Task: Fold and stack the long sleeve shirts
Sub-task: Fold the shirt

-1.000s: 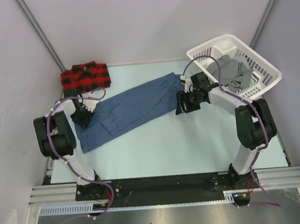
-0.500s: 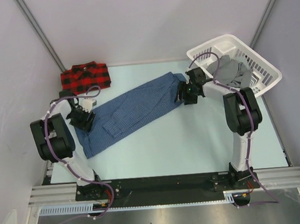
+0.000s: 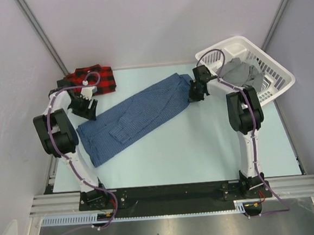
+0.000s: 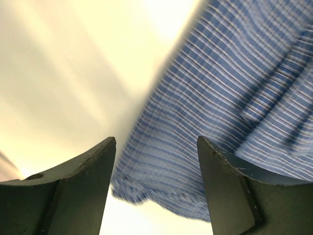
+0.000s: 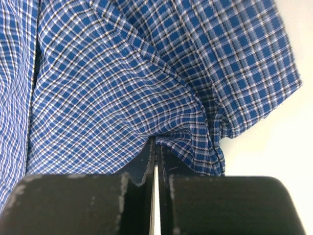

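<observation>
The dark blue checked long sleeve shirt (image 3: 137, 111) lies flat in a long diagonal band across the table. My right gripper (image 3: 194, 91) is at its far right end, shut on a fold of that cloth (image 5: 186, 132), which bunches over the pinched fingertips (image 5: 155, 143). At the shirt's left end, just off the cloth's far edge, my left gripper (image 3: 87, 109) stands open. Its wrist view shows the blue shirt's hem (image 4: 195, 147) beyond the spread fingers (image 4: 93, 166), with nothing held. The red-and-black plaid shirt (image 3: 91, 80) lies folded in the far left corner.
A white plastic basket (image 3: 241, 38) at the far right holds a grey garment (image 3: 243, 73). Side walls close in on the left and right. The left arm's elbow hangs over the table's left edge.
My left gripper has opened and moved away from me toward the plaid shirt. My right gripper has moved back to the blue shirt's right end and shut on it.
</observation>
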Controlling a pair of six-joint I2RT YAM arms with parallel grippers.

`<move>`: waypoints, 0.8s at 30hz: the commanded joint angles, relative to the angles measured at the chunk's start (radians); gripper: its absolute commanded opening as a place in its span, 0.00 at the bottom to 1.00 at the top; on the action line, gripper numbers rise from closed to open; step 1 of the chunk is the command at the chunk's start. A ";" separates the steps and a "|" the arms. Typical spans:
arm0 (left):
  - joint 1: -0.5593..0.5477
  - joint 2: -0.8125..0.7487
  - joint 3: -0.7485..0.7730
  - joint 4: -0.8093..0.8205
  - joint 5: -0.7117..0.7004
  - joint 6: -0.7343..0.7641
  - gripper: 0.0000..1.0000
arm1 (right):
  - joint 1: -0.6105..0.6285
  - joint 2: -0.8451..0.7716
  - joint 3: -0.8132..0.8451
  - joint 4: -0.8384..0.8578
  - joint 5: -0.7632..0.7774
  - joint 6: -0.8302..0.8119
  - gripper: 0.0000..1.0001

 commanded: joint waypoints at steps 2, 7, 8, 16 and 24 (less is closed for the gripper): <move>-0.011 0.114 0.087 -0.033 0.022 0.027 0.71 | -0.007 0.098 0.124 -0.028 0.107 -0.075 0.00; -0.024 0.157 0.064 -0.082 -0.007 0.060 0.51 | -0.004 0.147 0.204 -0.022 0.116 -0.119 0.00; -0.024 0.156 0.047 -0.089 -0.013 0.070 0.39 | -0.004 0.164 0.216 -0.022 0.116 -0.127 0.00; -0.044 -0.064 -0.382 -0.131 0.048 0.142 0.09 | -0.002 0.295 0.435 -0.020 0.130 -0.216 0.00; -0.128 -0.211 -0.629 -0.131 0.138 0.120 0.02 | -0.010 0.431 0.679 -0.061 -0.094 -0.274 0.00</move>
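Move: The left hand is open, with the shirt's long left edge about 5 cm straight below; the plaid shirt lies some 19 cm ahead of this hand, and the blue shirt's near-left corner about 23 cm back. The right hand already pinches the shirt's right edge, and its goal is the spot about 11 cm ahead and 2 cm to its left; the basket's middle is some 30 cm right and 12 cm ahead of this hand. The left hand drops about 4 cm onto the shirt's edge just below it, shuts its fingers on the cloth, then drags the pinched edge low over the table some 17 cm back towards the base and 9 cm to the right, its fingertips tilting about 20 degrees back. All the while the shut right hand keeps its pinch and draws the right edge about 11 cm forward at nearly the same height, veering slightly left at the end, away from the base and past the basket's left side, so the two hands pull the shirt's ends opposite ways. ##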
